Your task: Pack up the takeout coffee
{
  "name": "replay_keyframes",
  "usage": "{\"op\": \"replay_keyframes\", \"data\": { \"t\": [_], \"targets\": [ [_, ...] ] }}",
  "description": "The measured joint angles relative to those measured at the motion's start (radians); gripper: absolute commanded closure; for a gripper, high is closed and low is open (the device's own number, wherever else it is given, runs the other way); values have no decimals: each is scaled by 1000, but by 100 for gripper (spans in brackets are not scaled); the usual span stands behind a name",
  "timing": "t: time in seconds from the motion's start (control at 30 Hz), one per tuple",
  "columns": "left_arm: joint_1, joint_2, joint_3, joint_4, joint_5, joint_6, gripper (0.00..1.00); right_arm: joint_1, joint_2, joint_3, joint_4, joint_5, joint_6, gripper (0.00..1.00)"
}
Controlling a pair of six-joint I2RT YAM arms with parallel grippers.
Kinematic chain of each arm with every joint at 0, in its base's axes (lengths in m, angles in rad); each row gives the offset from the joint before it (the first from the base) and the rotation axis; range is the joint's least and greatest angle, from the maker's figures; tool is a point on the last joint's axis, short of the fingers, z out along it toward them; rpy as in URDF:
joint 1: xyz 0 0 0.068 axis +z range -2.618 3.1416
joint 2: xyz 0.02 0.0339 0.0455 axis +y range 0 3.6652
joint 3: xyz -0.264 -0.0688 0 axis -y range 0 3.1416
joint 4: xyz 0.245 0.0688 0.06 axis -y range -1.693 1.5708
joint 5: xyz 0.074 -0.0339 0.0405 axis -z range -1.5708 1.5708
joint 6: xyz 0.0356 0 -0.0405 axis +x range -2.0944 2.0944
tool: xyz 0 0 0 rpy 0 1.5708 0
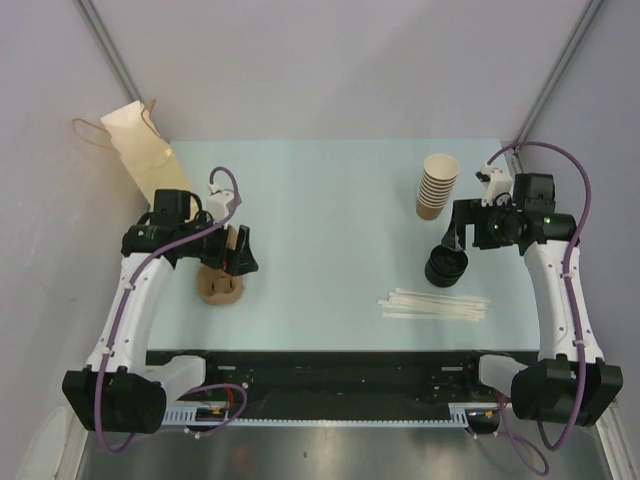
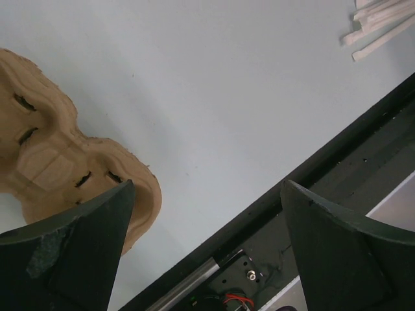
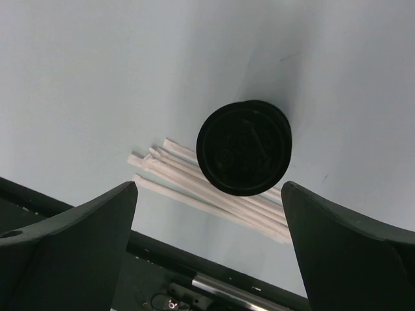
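No lidded coffee cup shows in any view. My left gripper point(image 1: 238, 255) is open and empty, hovering well above a brown pulp cup carrier point(image 1: 221, 288). In the left wrist view point(image 2: 207, 259) the carrier point(image 2: 52, 155) lies empty at the left, partly behind the left finger. My right gripper point(image 1: 452, 232) is open and empty, well above a low stack of black lids point(image 1: 446, 266). In the right wrist view point(image 3: 211, 253) the black lids point(image 3: 244, 148) sit ahead of the open jaws, apart from them.
A stack of lidless tan paper cups point(image 1: 437, 185) stands behind the lids. Several wrapped white straws point(image 1: 435, 305) lie near the front right, also in the right wrist view point(image 3: 214, 188). A tan paper bag point(image 1: 140, 150) leans at the back left. The black front rail point(image 1: 320, 370) runs along the near edge.
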Motion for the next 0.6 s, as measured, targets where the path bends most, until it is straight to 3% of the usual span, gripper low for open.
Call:
{"op": "replay_keyframes", "data": {
  "t": [0.27, 0.47, 0.6],
  "targets": [
    [-6, -8, 37, 52, -50, -5, 1, 0, 163, 257, 9, 55, -3, 0],
    [-7, -24, 119, 108, -131, -6, 0, -1, 391, 617, -23, 92, -11, 0],
    [-7, -24, 135, 162, -152, -24, 1, -4, 494, 765, -12, 114, -3, 0]
  ]
}}
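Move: The stack of paper cups stands about 24 cm ahead of the right hand and 3 cm to its left, its middle some 11 cm lower. Nearer are the black lids, 7 cm straight ahead and 16 cm down, and the straws on the table, 1 cm back and 2 cm left, 19 cm down. The cup tray lies 11 cm ahead of the left hand, 6 cm to its left and 16 cm below. The black lids are left behind as the right hand, open and empty, sweeps forward about 15 cm and climbs some 12 cm, drifting a little right, to come high on the near right side of the cup stack; its fingers tip up about 15 degrees. The left hand, also wide open, rises and moves forward more slowly, tipping its fingers up too. Neither touches anything. ##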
